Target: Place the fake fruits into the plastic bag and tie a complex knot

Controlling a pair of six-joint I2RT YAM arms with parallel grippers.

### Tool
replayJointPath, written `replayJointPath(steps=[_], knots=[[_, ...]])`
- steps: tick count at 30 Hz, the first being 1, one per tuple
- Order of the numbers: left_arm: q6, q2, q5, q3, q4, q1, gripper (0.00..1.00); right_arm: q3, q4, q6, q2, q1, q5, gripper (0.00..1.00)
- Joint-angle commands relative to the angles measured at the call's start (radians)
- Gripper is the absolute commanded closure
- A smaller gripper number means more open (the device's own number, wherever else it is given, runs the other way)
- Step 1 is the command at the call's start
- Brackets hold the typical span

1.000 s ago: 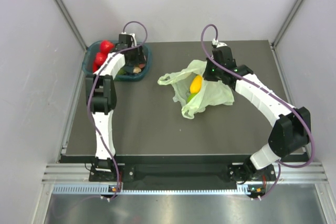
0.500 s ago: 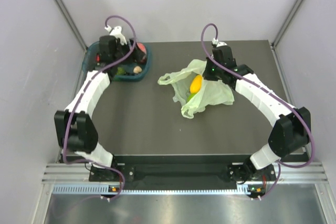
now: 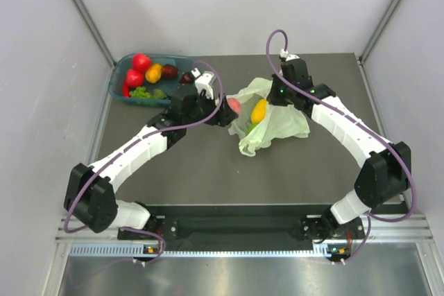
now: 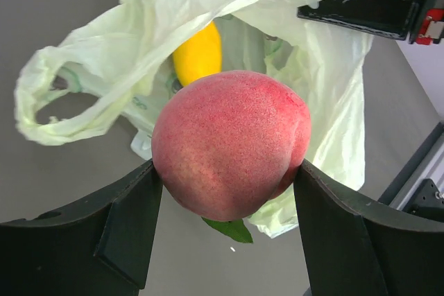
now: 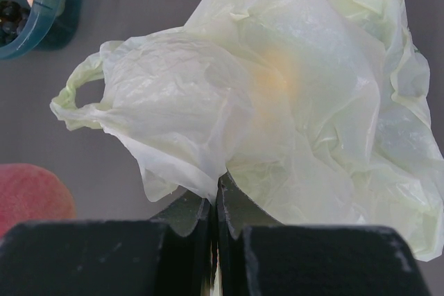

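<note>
My left gripper [image 3: 230,108] is shut on a pink-red fake peach [image 4: 231,142], held above the table just left of the pale-green plastic bag [image 3: 270,121]. The peach shows in the top view [image 3: 235,106] at the bag's open mouth. A yellow fruit [image 3: 259,110] and a green one lie inside the bag; the yellow one also shows in the left wrist view [image 4: 198,52]. My right gripper [image 5: 217,192] is shut on the bag's rim and holds it up [image 3: 276,93]. One loop handle [image 4: 52,102] hangs free at the left. No knot is visible.
A teal basket [image 3: 122,74] at the back left holds several fruits: red, orange, green and dark purple. Its corner shows in the right wrist view [image 5: 41,5]. The peach shows at that view's lower left [image 5: 31,195]. Grey walls enclose the dark table.
My left arm has swung from over the basket to the right, carrying the peach to the bag's mouth. The right arm and bag have not moved.
</note>
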Motion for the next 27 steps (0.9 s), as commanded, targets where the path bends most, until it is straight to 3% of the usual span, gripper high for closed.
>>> replayJointPath(steps=[1,7,17,19,20,23,27], knots=[[-0.01,0.024,-0.012,-0.013,0.116,-0.031,0.59,0.051,0.012,-0.009,-0.012,-0.018,-0.008,1.0],[-0.007,0.22,-0.003,0.059,0.208,-0.066,0.59,0.051,0.012,-0.007,-0.01,-0.018,-0.014,1.0],[0.02,0.568,-0.081,0.388,0.246,-0.076,0.6,0.034,0.02,0.0,-0.028,-0.018,0.0,1.0],[0.022,0.63,-0.101,0.427,0.234,-0.077,0.52,0.03,0.021,0.002,-0.028,-0.018,0.0,1.0],[0.028,0.647,-0.098,0.459,0.231,-0.08,0.38,0.027,0.026,0.002,-0.028,-0.016,0.001,1.0],[0.036,0.68,-0.115,0.482,0.21,-0.089,0.16,0.022,0.026,0.003,-0.027,-0.016,0.004,1.0],[0.053,0.622,-0.144,0.433,0.207,-0.095,0.02,0.024,0.029,0.002,-0.022,-0.019,0.017,1.0]])
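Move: The left hand holds the peach, with the open bag mouth about 9 cm ahead, 8 cm to its right and 10 cm lower. The mango in there lies some 12 cm ahead, 11 cm right and 15 cm below; the green apple is 5 cm ahead, 8 cm right, equally low, and the bag's near handle 3 cm back, 7 cm right, on the table. From the right hand the mouth is roughly 5 cm ahead, 6 cm left and 8 cm lower. Still pinching the peach, the left hand reaches in under the bag's raised rim, swinging right and dipping first, then driving forward: about 11 cm forward, 10 cm right and 10 cm down in all. At the end its fingers spread and let the peach go beside the green apple and mango, while the right hand stays put with its shut fingers keeping the rim up. ##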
